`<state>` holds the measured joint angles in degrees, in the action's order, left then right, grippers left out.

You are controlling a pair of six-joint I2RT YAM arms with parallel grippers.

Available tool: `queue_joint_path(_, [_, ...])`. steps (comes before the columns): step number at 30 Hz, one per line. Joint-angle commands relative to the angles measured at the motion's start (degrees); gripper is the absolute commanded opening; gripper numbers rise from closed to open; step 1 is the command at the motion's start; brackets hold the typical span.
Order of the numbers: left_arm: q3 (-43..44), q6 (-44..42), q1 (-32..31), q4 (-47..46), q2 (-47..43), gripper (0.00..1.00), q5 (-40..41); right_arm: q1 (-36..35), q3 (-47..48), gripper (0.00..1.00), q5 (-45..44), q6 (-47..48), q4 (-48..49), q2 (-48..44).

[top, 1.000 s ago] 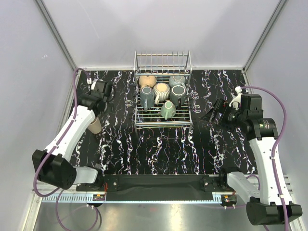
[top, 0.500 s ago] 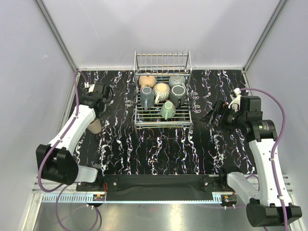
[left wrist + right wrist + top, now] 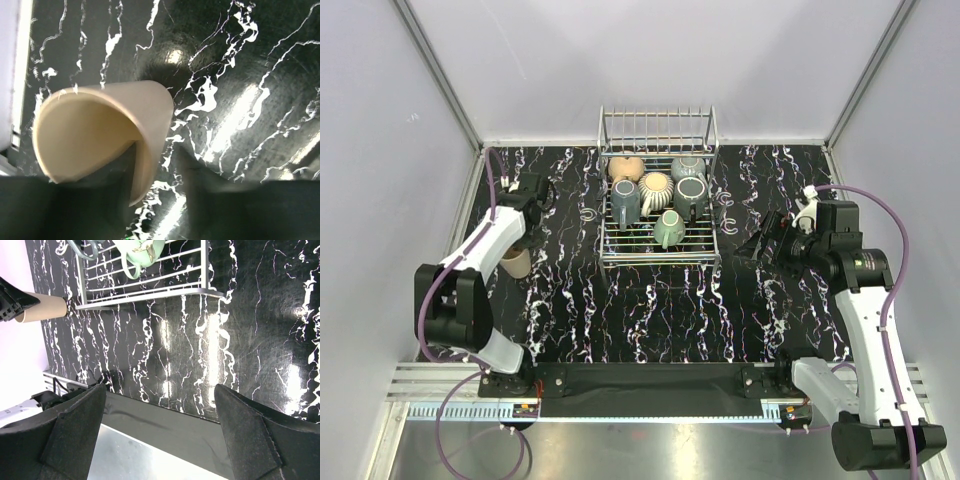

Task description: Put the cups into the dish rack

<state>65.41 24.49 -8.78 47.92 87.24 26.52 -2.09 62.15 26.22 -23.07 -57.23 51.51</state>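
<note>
A tan cup [image 3: 516, 262] stands upright by the table's left edge. My left gripper [image 3: 518, 246] is down over it. In the left wrist view the cup [image 3: 100, 125] fills the left half, and the left gripper [image 3: 162, 175] straddles its right wall: one finger sits inside the cup, the other outside, with a strip of table showing between wall and outer finger. The silver dish rack [image 3: 660, 262] at the back middle holds several cups, among them a pale green one [image 3: 669, 230]. My right gripper [image 3: 750, 245] hovers open and empty to the right of the rack.
Black marbled tabletop [image 3: 650, 310] with white walls on three sides; the left wall is close beside the tan cup. The right wrist view shows the rack's front rim [image 3: 150, 292], the green cup [image 3: 142, 250], the tan cup [image 3: 42, 307] and the table's near edge.
My left arm has swung in and dropped over the tan cup, and its jaws have narrowed around the cup's wall. The right gripper has stayed in place, still open.
</note>
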Motion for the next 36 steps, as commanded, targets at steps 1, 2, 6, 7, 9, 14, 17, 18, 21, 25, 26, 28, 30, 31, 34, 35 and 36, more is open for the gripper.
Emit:
queue_joint_path(1, [-0.4,-1.4,1.0,-3.4,0.4,0.23,-2.6,0.0,-0.4,0.95,1.6,2.1,1.8,0.1])
queue_joint_path(2, [-0.5,-1.6,1.0,-3.5,0.3,0.17,-2.6,-0.1,-0.5,0.95,2.9,2.8,2.1,-0.3])
queue_joint_path(6, [-1.0,-2.0,1.1,-3.5,-0.9,0.00,-3.5,0.0,-1.3,0.96,6.2,3.7,4.8,-2.5])
queue_joint_path(7, [-0.8,-2.0,1.1,-3.4,-1.5,0.00,-3.7,-0.1,-1.3,0.96,6.9,3.5,5.0,-2.6])
queue_joint_path(9, [-0.5,-1.9,1.1,-2.9,-3.7,0.00,-5.9,0.0,-1.3,0.96,8.3,3.1,5.6,-1.9])
queue_joint_path(14, [0.3,-1.6,0.8,-3.3,-12.8,0.00,-17.4,-0.1,-1.2,0.96,14.8,1.7,6.9,1.3])
queue_joint_path(17, [-0.9,0.4,-1.1,-6.8,-20.7,0.00,-30.1,-0.1,-2.2,0.96,18.3,-0.3,9.5,1.3])
queue_joint_path(18, [-1.2,1.3,-2.5,-8.5,-23.9,0.00,-31.8,0.0,-2.6,0.96,19.2,-1.8,11.2,1.2])
queue_joint_path(21, [-3.4,6.2,-5.6,-13.6,-30.0,0.00,-39.4,-0.1,-4.6,0.97,23.4,-5.1,15.4,1.1])
queue_joint_path(25, [-9.8,14.3,-10.0,-25.7,-34.8,0.00,-51.5,-0.1,-8.4,0.98,27.5,-10.1,22.0,-0.2])
queue_joint_path(26, [-10.9,17.3,-11.3,-28.3,-35.5,0.00,-54.0,-0.1,-9.1,0.99,28.3,-11.5,23.6,-1.0])
queue_joint_path(28, [-13.6,20.0,-15.6,-34.7,-36.4,0.00,-54.3,-0.1,-10.8,1.00,31.2,-15.6,28.8,-1.9])
queue_joint_path(30, [-15.7,23.4,-19.2,-40.8,-37.6,0.00,-54.8,-0.1,-11.3,1.00,33.2,-18.7,33.4,-3.8])
queue_joint_path(31, [-16.3,24.4,-19.8,-42.4,-37.8,0.00,-54.9,-0.1,-11.3,1.00,33.5,-19.8,34.8,-4.7])
queue_joint_path(34, [-18.7,28.6,-21.4,-47.7,-39.3,0.00,-54.5,-0.1,-11.3,1.00,35.3,-24.9,42.5,-8.0])
queue_joint_path(35, [-19.3,29.6,-21.7,-49.7,-39.8,0.00,-54.2,0.0,-11.3,1.00,35.7,-26.2,44.6,-9.1])
queue_joint_path(36, [-20.0,31.7,-22.0,-52.6,-40.3,0.00,-54.2,0.0,-11.2,1.00,36.1,-27.4,48.4,-9.5])
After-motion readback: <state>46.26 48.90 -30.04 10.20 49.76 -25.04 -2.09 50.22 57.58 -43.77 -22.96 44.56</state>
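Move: The beige cup stands upright right at the left fingers, which are half closed over the right side of its rim; its middle is about 4 cm left and 5 cm below. The rack's middle lies about 33 cm right and 14 cm ahead of that hand; in it the grey-blue mug is 25 cm right, 14 ahead, the green cup 35 right, 7 ahead. From the right hand the beige cup is some 55 cm left, 10 ahead and 18 lower, and the green cup 16 left, 17 ahead and 13 lower. The left fingers close the rest of the way and pinch the beige cup's rim, one finger inside the wall, then lift it some 18 cm while swinging about 26 cm right and 10 cm back, the wrist rolling until the fingers point right. The right hand, held wide open, goes about 7 cm left, then rises as much, turning its fingers leftward to face the cup. ##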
